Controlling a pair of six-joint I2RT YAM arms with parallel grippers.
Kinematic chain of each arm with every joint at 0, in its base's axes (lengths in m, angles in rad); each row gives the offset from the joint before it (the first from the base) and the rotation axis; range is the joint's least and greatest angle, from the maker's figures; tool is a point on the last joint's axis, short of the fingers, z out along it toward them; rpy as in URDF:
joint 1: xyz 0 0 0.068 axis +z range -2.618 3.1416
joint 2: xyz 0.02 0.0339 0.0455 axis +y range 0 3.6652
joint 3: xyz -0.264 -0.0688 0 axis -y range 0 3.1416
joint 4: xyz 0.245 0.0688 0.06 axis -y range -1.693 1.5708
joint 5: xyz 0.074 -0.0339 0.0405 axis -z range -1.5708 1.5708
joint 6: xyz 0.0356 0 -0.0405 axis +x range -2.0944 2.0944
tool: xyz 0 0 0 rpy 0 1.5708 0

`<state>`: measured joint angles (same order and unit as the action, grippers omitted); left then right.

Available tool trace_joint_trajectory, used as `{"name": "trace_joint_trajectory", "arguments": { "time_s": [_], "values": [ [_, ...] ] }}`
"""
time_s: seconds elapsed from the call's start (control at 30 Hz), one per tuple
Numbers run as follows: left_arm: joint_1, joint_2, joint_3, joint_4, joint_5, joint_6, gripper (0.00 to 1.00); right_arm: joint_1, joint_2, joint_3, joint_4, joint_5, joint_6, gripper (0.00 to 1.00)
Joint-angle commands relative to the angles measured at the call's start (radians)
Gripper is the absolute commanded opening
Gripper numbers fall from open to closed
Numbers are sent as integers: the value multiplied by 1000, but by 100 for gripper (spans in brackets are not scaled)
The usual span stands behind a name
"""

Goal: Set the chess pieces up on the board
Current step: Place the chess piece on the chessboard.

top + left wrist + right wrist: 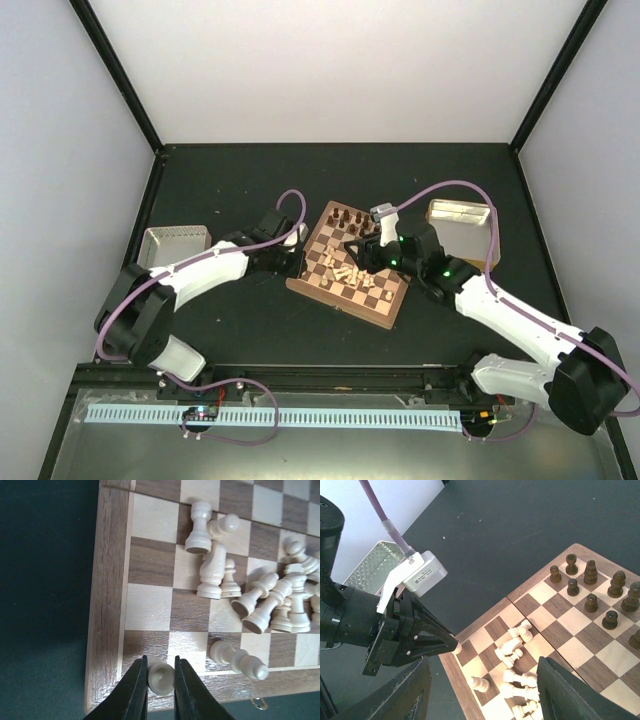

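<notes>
The board point(388, 292) lies tilted at the table's centre. Its wooden border point(106, 580) shows in the left wrist view. My left gripper point(161, 682) is shut on a cream piece point(161, 677), held just over the corner square at the board's edge. The same cream piece point(455, 647) shows at the left fingertips in the right wrist view. A heap of toppled cream pieces point(272, 602) lies a few squares away, and one more point(239, 661) stands alone near the edge. Dark pieces point(591, 601) stand on the far rows. My right gripper point(484, 672) hovers open above the heap, holding nothing.
A metal tray point(175, 241) sits left of the board, behind the left arm. Another metal tray point(458, 213) sits at the right, past the right arm. Dark table mat point(250, 320) surrounds the board. Purple cables loop over both arms.
</notes>
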<state>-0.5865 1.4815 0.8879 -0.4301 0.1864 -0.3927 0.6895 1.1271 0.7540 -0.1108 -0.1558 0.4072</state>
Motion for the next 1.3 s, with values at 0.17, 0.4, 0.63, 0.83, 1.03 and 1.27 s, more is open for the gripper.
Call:
{"name": "trace_joint_trajectory", "arguments": {
  "time_s": [0.17,0.4,0.63,0.83,1.03,1.27],
  "values": [
    [-8,69,48,-2,-6,-5,4,2,21,8,-7,39,3,59],
    [-7,100,25,17,-8,-22,6,1,17,8,-6,78,7,59],
    [-8,97,24,17,-12,-12,10,2,19,10,-2,82,7,59],
    [-7,81,12,4,-14,-12,17,1,13,10,-2,87,7,58],
    [-8,66,7,8,18,-11,27,1,10,12,-6,87,8,58],
    [-8,14,1,11,29,-17,41,1,-4,8,-12,94,12,58]
  ]
}}
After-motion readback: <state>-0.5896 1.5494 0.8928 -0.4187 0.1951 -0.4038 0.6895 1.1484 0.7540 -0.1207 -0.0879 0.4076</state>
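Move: The dark corner square at the board's left corner lies straight below my left hand, about 5 cm under the fingers that hold the white chess piece. A standing white piece is about 5 cm to the right and 2 cm nearer; the closest lying white pieces are some 6 cm right and 4 cm ahead, the bigger heap about 10 cm right, level with it. From my right hand that square is roughly 12 cm left, about level forward and 17 cm below. With the white piece still pinched, I bring my left hand almost straight down, a bit over 2 cm, easing to a stop with the piece's base on the corner square. There I stay with the wrist nearly unchanged, then open the fingers to either side of the piece and let it go, barely starting to lift. ##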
